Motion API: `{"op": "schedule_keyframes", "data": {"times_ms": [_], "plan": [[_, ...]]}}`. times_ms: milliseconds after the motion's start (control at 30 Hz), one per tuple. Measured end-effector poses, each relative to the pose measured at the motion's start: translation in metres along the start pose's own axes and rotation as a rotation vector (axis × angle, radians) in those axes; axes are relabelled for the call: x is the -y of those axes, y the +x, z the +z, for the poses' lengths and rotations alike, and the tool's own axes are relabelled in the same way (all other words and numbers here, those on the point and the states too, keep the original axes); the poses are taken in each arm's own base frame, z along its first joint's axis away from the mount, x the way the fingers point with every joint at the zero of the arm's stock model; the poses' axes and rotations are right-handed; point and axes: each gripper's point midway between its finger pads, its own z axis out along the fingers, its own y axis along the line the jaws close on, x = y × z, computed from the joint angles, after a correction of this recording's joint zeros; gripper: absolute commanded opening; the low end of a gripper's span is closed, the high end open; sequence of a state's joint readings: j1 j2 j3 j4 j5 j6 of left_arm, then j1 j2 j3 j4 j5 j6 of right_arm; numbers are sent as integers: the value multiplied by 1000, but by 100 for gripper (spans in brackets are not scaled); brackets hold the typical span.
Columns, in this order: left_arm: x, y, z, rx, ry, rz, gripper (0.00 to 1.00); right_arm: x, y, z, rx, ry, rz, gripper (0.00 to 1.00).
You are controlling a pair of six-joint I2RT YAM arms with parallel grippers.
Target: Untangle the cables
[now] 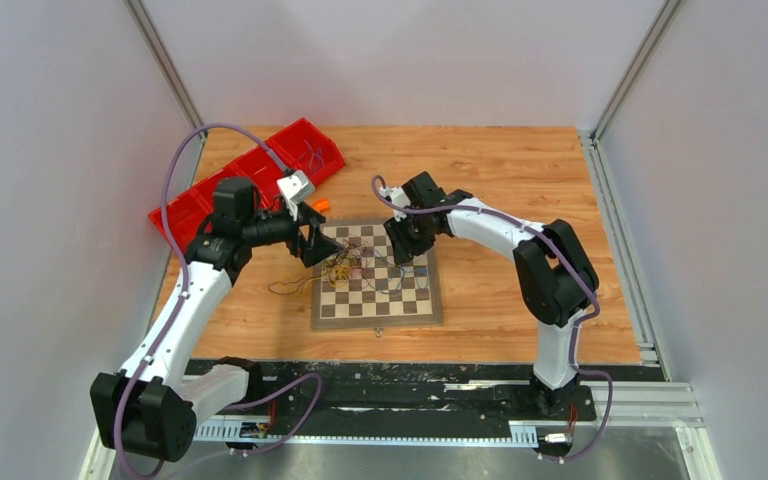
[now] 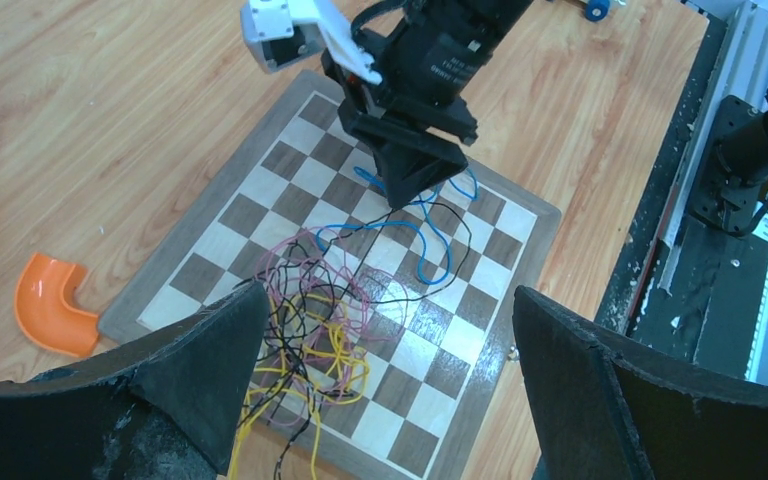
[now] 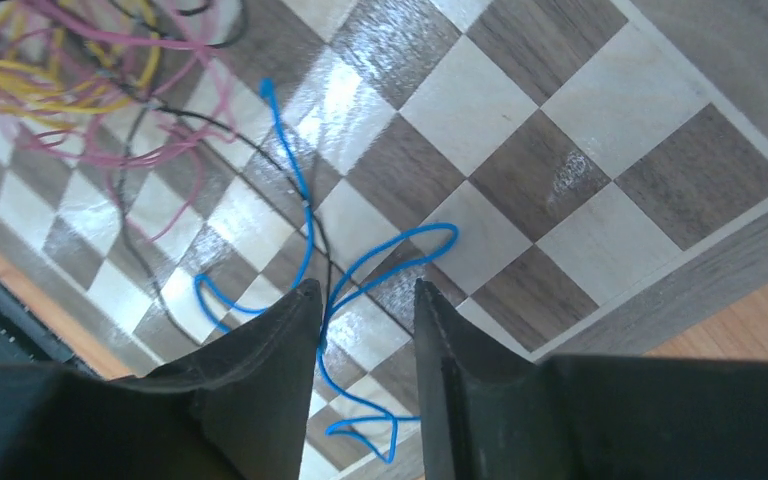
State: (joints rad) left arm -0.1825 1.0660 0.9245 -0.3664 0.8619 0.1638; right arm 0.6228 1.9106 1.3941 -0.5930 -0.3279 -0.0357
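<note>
The cables [image 1: 355, 268] lie tangled on the left half of a chessboard [image 1: 376, 310]. In the left wrist view the knot [image 2: 310, 330] mixes yellow, pink and black wires, and a blue cable [image 2: 430, 240] loops apart toward the right gripper [image 2: 405, 190]. My left gripper [image 2: 388, 300] hangs wide open above the board, its left finger over the knot's edge. My right gripper [image 3: 365, 290] points down at the board with its jaws apart. The blue cable [image 3: 290, 160] runs loosely between them, close to the left finger. A black wire [image 3: 230, 135] crosses it.
Red bins [image 1: 250, 180] stand at the back left. An orange elbow piece [image 2: 50, 305] lies on the wood just off the board's corner. A metal rail [image 1: 380, 400] runs along the near table edge.
</note>
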Motion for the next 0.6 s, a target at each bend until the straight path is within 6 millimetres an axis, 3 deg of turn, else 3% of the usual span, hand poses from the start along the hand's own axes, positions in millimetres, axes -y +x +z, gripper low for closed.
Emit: {"op": "schedule_keyframes", "data": {"times_ms": [67,133,267,367,433,600], "plan": [[0,2,0,-1,-3,-1,100,5,6,8,-23,19,10,23],[0,4,0,-3,-5,-3,100,6,5,12,-29,26,14,2],[1,7,-1,-7,-4,-6,100,7,1,12,-22,24,4,0],[8,6,-3,-2,19,12,100,-3,-8,-2,14,-58,-28,0],[17,3,-8,10,45,36,100,-15,-24,-28,86,-121,-72,0],[38,-9,-20,54,81,135,100,-60,-92,-144,417,-213,-265,0]]}}
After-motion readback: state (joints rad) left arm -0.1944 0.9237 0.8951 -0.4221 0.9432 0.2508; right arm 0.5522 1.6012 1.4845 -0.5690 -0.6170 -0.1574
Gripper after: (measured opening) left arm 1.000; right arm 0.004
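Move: The blue cable runs between my right hand's half-open fingertips, about 2 cm below them on the chessboard. From this hand, the black cable's loop lies some 3 cm left and 2 cm back, the yellow, pink and black tangle about 12 cm left and level, and the orange elbow roughly 13 cm ahead and 17 cm left. From my left hand the blue cable is about 5 cm ahead, 13 cm right and 20 cm below. With my right hand I sink the last 1 to 2 cm onto the blue cable, close the fingers fully to pinch it, then lift fast, nearly 20 cm almost straight up, swinging the fingers some 30 degrees outward to point more to the left. My open left hand draws back about 4 cm and finishes slightly higher. ##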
